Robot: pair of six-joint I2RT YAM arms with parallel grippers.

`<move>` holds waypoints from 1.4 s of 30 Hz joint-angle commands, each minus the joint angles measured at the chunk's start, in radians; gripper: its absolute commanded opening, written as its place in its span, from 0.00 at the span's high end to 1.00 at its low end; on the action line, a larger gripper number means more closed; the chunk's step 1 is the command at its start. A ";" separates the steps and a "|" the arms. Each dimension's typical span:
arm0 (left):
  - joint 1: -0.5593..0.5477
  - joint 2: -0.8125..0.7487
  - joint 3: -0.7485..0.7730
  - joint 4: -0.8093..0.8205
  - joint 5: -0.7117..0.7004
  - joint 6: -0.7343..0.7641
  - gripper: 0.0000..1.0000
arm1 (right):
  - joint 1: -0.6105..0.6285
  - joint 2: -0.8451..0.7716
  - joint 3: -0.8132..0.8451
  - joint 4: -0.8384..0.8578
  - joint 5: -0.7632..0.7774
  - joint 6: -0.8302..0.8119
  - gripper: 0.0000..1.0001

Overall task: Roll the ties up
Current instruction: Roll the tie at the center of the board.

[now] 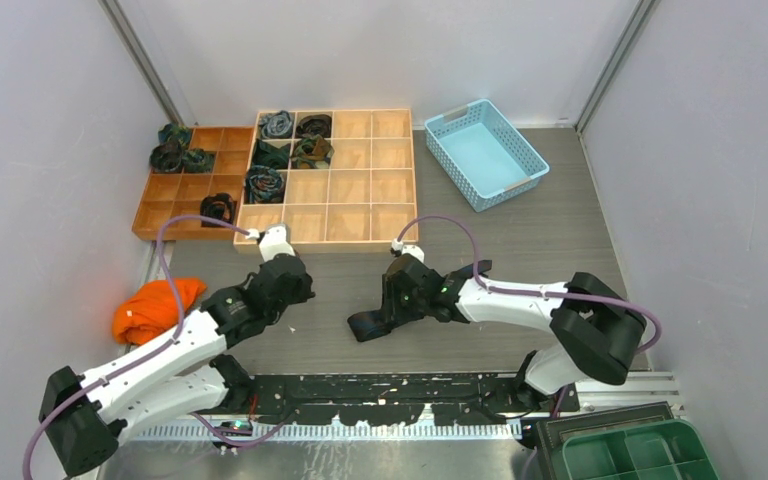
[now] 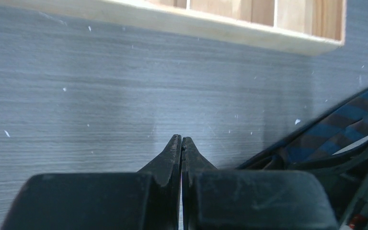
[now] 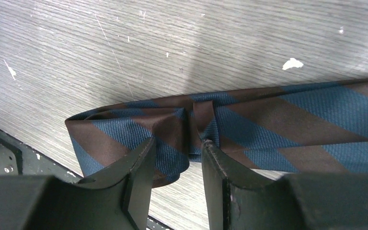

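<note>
A brown tie with blue stripes point(image 1: 365, 325) lies on the grey table near the front edge, one end folded over point(image 3: 139, 129). My right gripper point(image 1: 380, 315) point(image 3: 178, 143) is open and straddles that folded end, its fingertips touching the fabric. To the left, my left gripper point(image 1: 285, 285) point(image 2: 181, 140) is shut on nothing well above the table. The striped tie point(image 2: 345, 124) shows at the right edge of its view. Several rolled ties point(image 1: 265, 185) sit in compartments of the wooden trays.
A pale wooden grid tray point(image 1: 360, 190) and a darker one point(image 1: 175, 205) stand at the back left. A light blue basket point(image 1: 485, 155) is at the back right. An orange cloth point(image 1: 155, 308) lies at the left. A green bin point(image 1: 640, 450) sits at the front right.
</note>
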 commanded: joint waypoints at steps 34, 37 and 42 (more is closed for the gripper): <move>0.033 -0.591 0.222 -0.645 -0.425 -0.239 1.00 | 0.499 0.575 0.788 -0.799 0.734 0.027 0.27; 0.033 -0.593 0.214 -0.633 -0.415 -0.231 1.00 | 0.482 0.589 0.749 -0.774 0.711 0.040 0.28; 0.033 -0.591 0.198 -0.606 -0.403 -0.215 1.00 | 0.452 0.589 0.690 -0.704 0.686 0.040 0.31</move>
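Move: The rolled-up end of the tie lies right by the right fingertips, its middle about 4 cm to the hand's left, some 3 cm back and 1 cm lower. From that hand, the tie's loose far end is roughly 19 cm right and 10 cm ahead, and the big compartment tray's middle is about 13 cm left and 27 cm ahead. From the left hand, the tie roll lies some 12 cm right, 5 cm back and 11 cm below. The tie's rolled end is straddled afresh: the right hand lifts off about 11 cm while drawing back some 4, swings left over the roll and comes down on its left side, easing slightly right at the end. Its fingers open wider and tilt nearly 50 degrees, from down-left to slightly down-right. The left hand, shut and empty, dips briefly, then rises and retreats left about 15 cm and somewhat back. ##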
